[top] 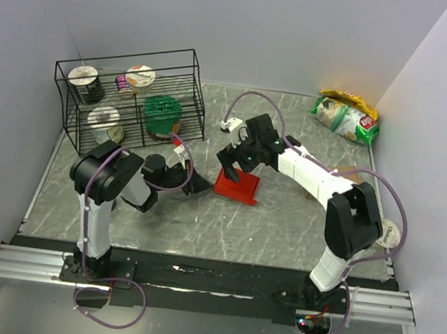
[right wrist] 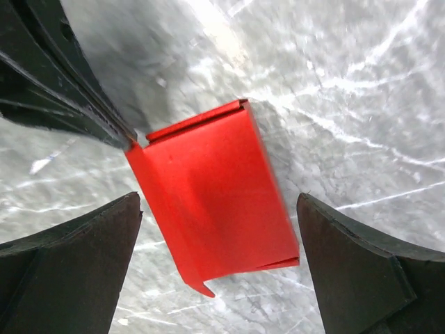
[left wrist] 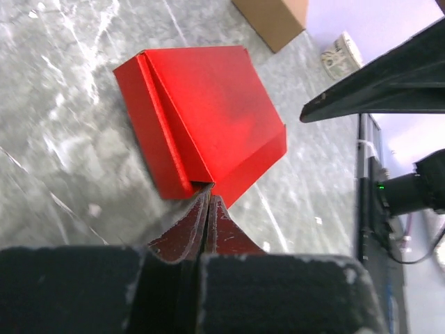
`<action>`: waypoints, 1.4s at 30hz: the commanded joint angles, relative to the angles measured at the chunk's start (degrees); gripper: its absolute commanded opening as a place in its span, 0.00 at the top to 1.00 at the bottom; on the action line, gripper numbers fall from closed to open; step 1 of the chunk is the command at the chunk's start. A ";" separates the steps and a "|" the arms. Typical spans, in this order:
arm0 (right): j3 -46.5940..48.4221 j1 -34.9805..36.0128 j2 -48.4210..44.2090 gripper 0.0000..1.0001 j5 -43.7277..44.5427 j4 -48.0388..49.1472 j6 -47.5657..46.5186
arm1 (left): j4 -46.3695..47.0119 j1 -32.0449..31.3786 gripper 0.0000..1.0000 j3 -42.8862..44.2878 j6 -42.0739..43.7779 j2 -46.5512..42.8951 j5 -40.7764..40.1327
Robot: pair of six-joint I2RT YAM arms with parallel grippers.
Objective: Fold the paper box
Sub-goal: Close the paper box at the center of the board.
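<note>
The paper box (top: 237,187) is a bright red card piece standing partly closed on the marble table, with a narrow side flap along one edge (left wrist: 208,118) (right wrist: 215,202). My left gripper (top: 199,185) (left wrist: 210,196) lies low at the box's left corner, shut with its tips pinching the card edge there. In the right wrist view its fingers (right wrist: 104,118) reach in to that same corner. My right gripper (top: 236,162) (right wrist: 219,200) hovers over the box, open wide. One finger stands on each side of the box and neither touches it.
A black wire basket (top: 125,96) holding cups and a green container stands at the back left. A snack bag (top: 346,115) lies at the back right. A brown cardboard box (left wrist: 274,17) sits beyond the red card, by the right arm.
</note>
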 commanded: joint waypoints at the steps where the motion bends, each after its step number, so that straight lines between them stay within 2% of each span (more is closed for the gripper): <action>1: -3.77 4.67 -4.79 0.00 6.10 3.27 0.25 | -1.44 -0.21 0.99 -2.81 -1.70 -7.09 -0.92; 7: -10.71 12.06 -9.63 0.00 16.99 9.69 0.25 | -17.07 -0.21 0.99 -1.94 -1.87 -14.65 -3.03; 12: -16.69 15.49 -12.97 0.00 22.11 18.74 0.77 | -23.95 -0.21 0.99 -0.45 -1.61 -16.94 -4.62; 20: -19.60 17.52 -8.23 0.01 26.95 26.04 -3.00 | -24.84 0.32 0.99 1.22 -0.91 -12.81 -5.06; 30: -16.09 18.13 -2.26 0.07 23.43 22.28 -6.52 | -22.90 1.37 0.99 4.04 -2.75 -7.89 -4.00; 34: -13.72 18.13 1.52 0.12 25.45 18.94 -6.00 | -23.43 1.46 0.99 4.91 -2.32 -7.80 -3.39; 39: -11.96 17.96 4.95 0.20 32.12 18.67 -6.25 | -24.22 1.64 0.99 5.18 -1.61 -7.80 -2.95; 42: -11.61 17.96 6.18 0.24 33.19 18.32 -7.57 | -23.78 1.90 0.99 5.36 -1.79 -7.62 -2.25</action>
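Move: The red paper box is nearly under the open right hand: its middle is about 2 cm back, level sideways, 8 cm down. From the left hand, its shut tips already at the box's back left corner, the middle is some 2 cm ahead, 7 cm right and 2 cm lower. The brown carton stands about 29 cm right of the paper box and 5 cm farther out; the green tub is 18 cm ahead and 15 cm left of the left hand. Swing the open right hand back about 6 cm and some 3 cm left, then lower it over the paper box's back edge with a slight return forward, turning the wrist some 25 degrees. Set one finger on the lid and the other just outside the back wall, and begin closing. Meanwhile lift the shut left fingers 3 cm, tilt them steeper and bring them back down at the back left corner. ##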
